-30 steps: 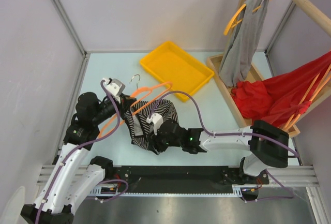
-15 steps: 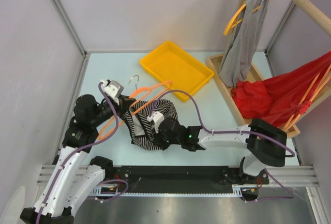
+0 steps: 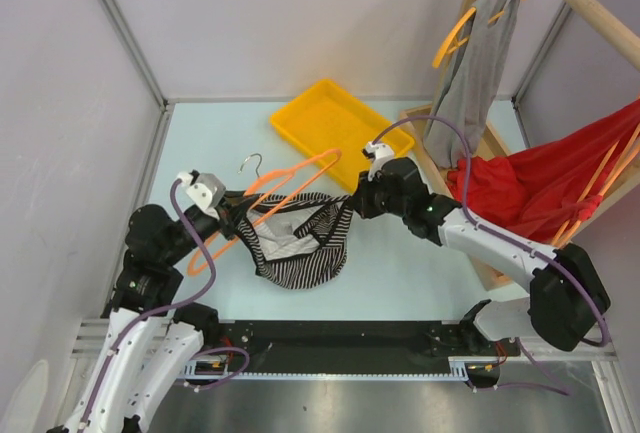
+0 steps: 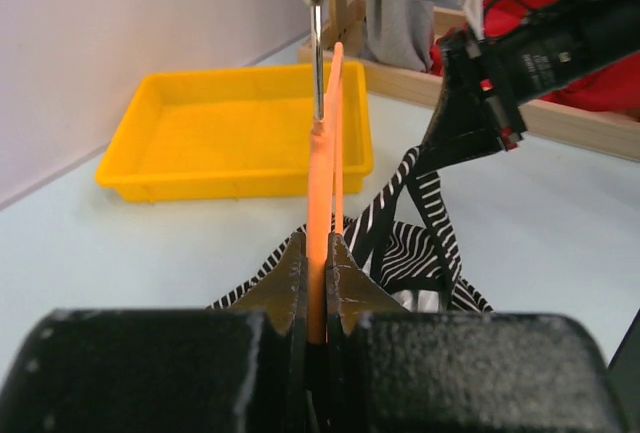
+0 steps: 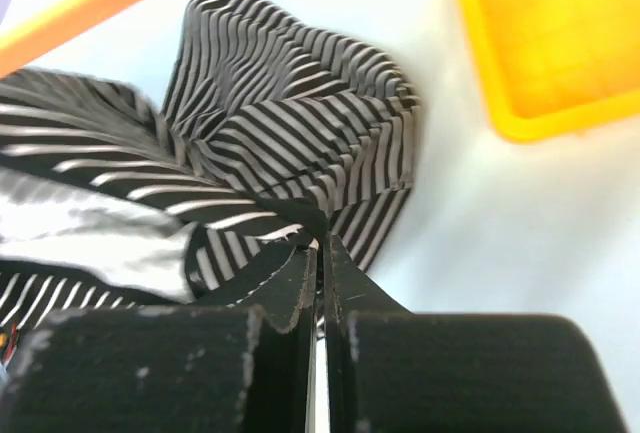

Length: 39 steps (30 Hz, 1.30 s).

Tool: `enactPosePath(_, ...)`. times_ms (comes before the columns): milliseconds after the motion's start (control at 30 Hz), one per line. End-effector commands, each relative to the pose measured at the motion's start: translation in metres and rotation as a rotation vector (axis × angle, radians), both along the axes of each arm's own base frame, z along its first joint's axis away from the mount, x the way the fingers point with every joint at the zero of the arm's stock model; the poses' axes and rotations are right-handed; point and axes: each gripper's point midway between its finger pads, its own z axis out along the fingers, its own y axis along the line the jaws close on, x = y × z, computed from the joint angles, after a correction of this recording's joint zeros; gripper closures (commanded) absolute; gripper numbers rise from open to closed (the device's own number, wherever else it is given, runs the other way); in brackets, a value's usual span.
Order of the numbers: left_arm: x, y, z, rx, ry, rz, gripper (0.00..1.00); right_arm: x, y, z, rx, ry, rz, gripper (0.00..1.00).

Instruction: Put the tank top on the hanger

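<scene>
The striped tank top point(image 3: 300, 248) lies bunched on the table, partly draped over the orange hanger point(image 3: 290, 178). My left gripper point(image 3: 232, 215) is shut on the hanger's lower bar, with its silver hook point(image 3: 252, 163) pointing away. In the left wrist view the hanger point(image 4: 322, 183) stands edge-on between the jaws of my left gripper point(image 4: 318, 243), and the tank top point(image 4: 420, 253) sits behind it. My right gripper point(image 3: 357, 201) is shut on a dark strap edge and holds it taut to the right. In the right wrist view my right gripper point(image 5: 320, 245) pinches the tank top point(image 5: 290, 123).
A yellow tray point(image 3: 340, 133) sits just behind the hanger and the right gripper. At the right, a wooden rack base point(image 3: 440, 188) stands under a rail holding a grey garment point(image 3: 470, 83) and a red cloth point(image 3: 540, 188) on other orange hangers. Frame posts line the left wall.
My right gripper has shut on the tank top's strap and swung up and to the right toward the tray, stretching the garment out. The left gripper and hanger have shifted slightly upward.
</scene>
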Motion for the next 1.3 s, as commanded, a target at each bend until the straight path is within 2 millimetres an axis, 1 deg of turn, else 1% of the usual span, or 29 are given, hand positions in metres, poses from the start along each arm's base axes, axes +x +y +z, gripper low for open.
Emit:
enactPosePath(0,-0.008,-0.006,0.024,-0.033,-0.101,-0.055,1.0,0.017,-0.014,-0.009,0.007,0.038,-0.036,1.0)
enactPosePath(100,-0.012,-0.012,0.023,-0.034,-0.093,-0.104,1.0,0.039,-0.026,-0.004,0.004,0.019,-0.076,1.0)
enactPosePath(133,-0.015,-0.014,0.023,-0.035,-0.095,-0.121,1.0,0.046,-0.034,-0.004,0.007,0.025,-0.093,1.0)
enactPosePath(167,-0.016,-0.016,0.022,-0.034,-0.089,-0.138,1.0,0.055,-0.038,0.005,0.018,0.012,-0.109,1.0)
enactPosePath(200,-0.019,-0.02,0.021,-0.033,-0.08,-0.17,1.0,0.06,-0.043,0.009,0.02,0.007,-0.118,1.0)
enactPosePath(233,-0.019,-0.022,0.02,-0.032,-0.073,-0.179,1.0,0.067,-0.052,0.012,0.023,0.006,-0.137,1.0)
enactPosePath(267,-0.019,-0.022,0.019,-0.031,-0.071,-0.187,1.0,0.074,-0.055,0.024,0.034,-0.017,-0.147,1.0)
enactPosePath(333,-0.021,-0.024,0.02,-0.033,-0.074,-0.198,1.0,0.082,-0.062,0.032,0.031,-0.029,-0.151,1.0)
enactPosePath(367,-0.021,-0.024,0.02,-0.034,-0.074,-0.199,1.0,0.088,-0.069,0.035,0.032,-0.029,-0.164,1.0)
enactPosePath(400,-0.021,-0.024,0.02,-0.034,-0.073,-0.201,1.0,0.093,-0.069,0.046,0.046,-0.046,-0.156,1.0)
enactPosePath(467,-0.02,-0.024,0.019,-0.033,-0.068,-0.199,1.0,0.097,-0.076,0.049,0.045,-0.033,-0.159,1.0)
enactPosePath(500,-0.019,-0.024,0.019,-0.032,-0.071,-0.196,1.0,0.098,-0.075,0.058,0.053,-0.046,-0.148,1.0)
enactPosePath(667,-0.017,-0.023,0.017,-0.032,-0.061,-0.184,1.0,0.093,-0.079,0.073,0.048,-0.058,-0.13,1.0)
enactPosePath(733,-0.016,-0.023,0.018,-0.031,-0.064,-0.182,1.0,0.09,-0.081,0.075,0.04,-0.053,-0.131,1.0)
enactPosePath(867,-0.015,-0.022,0.015,-0.029,-0.056,-0.175,1.0,0.08,-0.081,0.085,0.059,-0.036,-0.116,1.0)
enactPosePath(933,-0.015,-0.023,0.016,-0.029,-0.059,-0.178,1.0,0.074,-0.081,0.091,0.068,-0.036,-0.11,1.0)
enactPosePath(1000,-0.015,-0.023,0.015,-0.029,-0.055,-0.179,1.0,0.069,-0.081,0.102,0.084,-0.044,-0.105,1.0)
enactPosePath(1100,-0.015,-0.023,0.015,-0.028,-0.054,-0.182,1.0,0.061,-0.075,0.118,0.134,-0.048,-0.077,1.0)
enactPosePath(1233,-0.015,-0.024,0.015,-0.029,-0.051,-0.185,1.0,0.05,-0.065,0.133,0.166,-0.059,-0.041,1.0)
enactPosePath(1267,-0.014,-0.023,0.014,-0.029,-0.05,-0.184,1.0,0.046,-0.059,0.136,0.168,-0.06,-0.027,1.0)
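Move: The tank top's strap is pinched in the right fingers. The hanger's free end is what it goes to, about 6 cm ahead of the right hand, 5 cm to its left and some 14 cm higher. The garment's body lies roughly 14 cm left, 3 cm back and 10 cm below; the yellow tray is about 22 cm ahead, 3 cm left and 11 cm below. From the left hand, which holds the hanger, the pinched strap is some 8 cm ahead, 25 cm right and 14 cm lower. The tank top's strap, still pinched in the right fingers, is drawn forward and to the right, dipping slightly and then climbing towards the hanger's free end. After about 8 cm forward it comes back some 3 cm while rising on, to end roughly 9 cm higher. The left hand keeps hold of the hanger, easing back and right and turning it about 10 degrees clockwise so its free end swings towards the strap. ##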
